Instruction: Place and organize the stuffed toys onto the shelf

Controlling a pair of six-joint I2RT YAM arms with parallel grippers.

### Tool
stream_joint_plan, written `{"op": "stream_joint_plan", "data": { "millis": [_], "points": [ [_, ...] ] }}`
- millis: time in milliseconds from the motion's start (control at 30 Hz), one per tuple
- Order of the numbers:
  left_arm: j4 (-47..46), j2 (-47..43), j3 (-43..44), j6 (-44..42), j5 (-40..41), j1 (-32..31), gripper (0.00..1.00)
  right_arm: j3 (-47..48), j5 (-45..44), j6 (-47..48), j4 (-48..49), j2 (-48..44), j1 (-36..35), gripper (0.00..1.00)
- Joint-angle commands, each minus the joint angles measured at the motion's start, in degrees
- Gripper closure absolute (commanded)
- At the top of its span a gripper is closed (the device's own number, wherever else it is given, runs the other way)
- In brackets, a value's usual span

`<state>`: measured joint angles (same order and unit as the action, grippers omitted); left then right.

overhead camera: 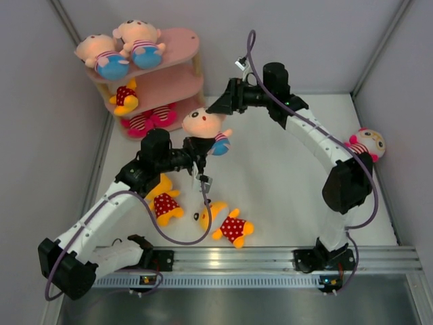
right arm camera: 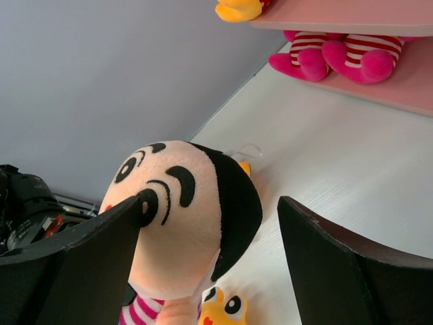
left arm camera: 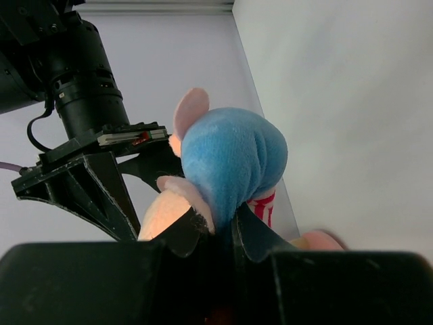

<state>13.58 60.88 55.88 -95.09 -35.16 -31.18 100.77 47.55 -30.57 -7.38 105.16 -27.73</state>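
My left gripper [overhead camera: 200,153] is shut on the blue shorts of a boy doll [overhead camera: 203,124] and holds it above the table; the left wrist view shows the jaws [left arm camera: 220,223] pinching the shorts [left arm camera: 233,156]. My right gripper [overhead camera: 216,106] is open at the doll's head. In the right wrist view its fingers [right arm camera: 210,203] straddle the head [right arm camera: 186,217], the left fingertip at the face. The pink shelf [overhead camera: 183,42] holds two boy dolls [overhead camera: 122,51] on top, a yellow bear [overhead camera: 125,97] in the middle and pink dolls [overhead camera: 150,120] at the bottom.
Two yellow bears [overhead camera: 164,203] [overhead camera: 227,223] lie on the table near the arm bases. A pink striped doll [overhead camera: 366,143] lies at the right wall behind my right arm. Grey walls close in the left, back and right sides.
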Motion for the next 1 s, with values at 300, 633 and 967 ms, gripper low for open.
{"op": "stream_joint_plan", "data": {
  "millis": [300, 633, 967],
  "points": [
    [-1.1, -0.9, 0.6, -1.5, -0.4, -0.1, 1.0, -4.6, 17.2, -13.6, 17.9, 1.4, -1.2, 0.21],
    [-1.1, 0.2, 2.2, -1.0, 1.3, -0.1, 1.0, -2.9, 12.1, -4.5, 7.6, -1.2, -3.5, 0.9],
    [-1.1, -0.2, 2.8, 9.7, 4.8, -0.1, 0.38, -11.3, -12.9, -19.7, 17.1, -10.3, 0.5, 1.0]
  ]
}}
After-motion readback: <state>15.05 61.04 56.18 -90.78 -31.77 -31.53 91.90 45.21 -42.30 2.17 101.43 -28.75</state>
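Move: The striped-shirt toy, gripped by the left hand, has its middle about 7 cm back, 3 cm left and 3 cm below the open right hand, its head just off the right fingertips; from the left hand it lies some 2 cm ahead, 1 cm right and level. The shelf's middle is roughly 15 cm ahead, 23 cm left and 12 cm below the right hand; the lying yellow toy is some 26 cm back, level sideways and 30 cm below. The right hand eases about 3 cm back and 2 cm to its left, sinking a little and turning some 10 degrees counter-clockwise onto the toy's head, then shuts its fingers to pinch the side of the head by the ear and draws out again forward, up and to the right by a couple of centimetres as the turn undoes itself. The left hand stays almost in place with its grip on the blue-trousered body until the right fingers are shut, then opens wide around it. ##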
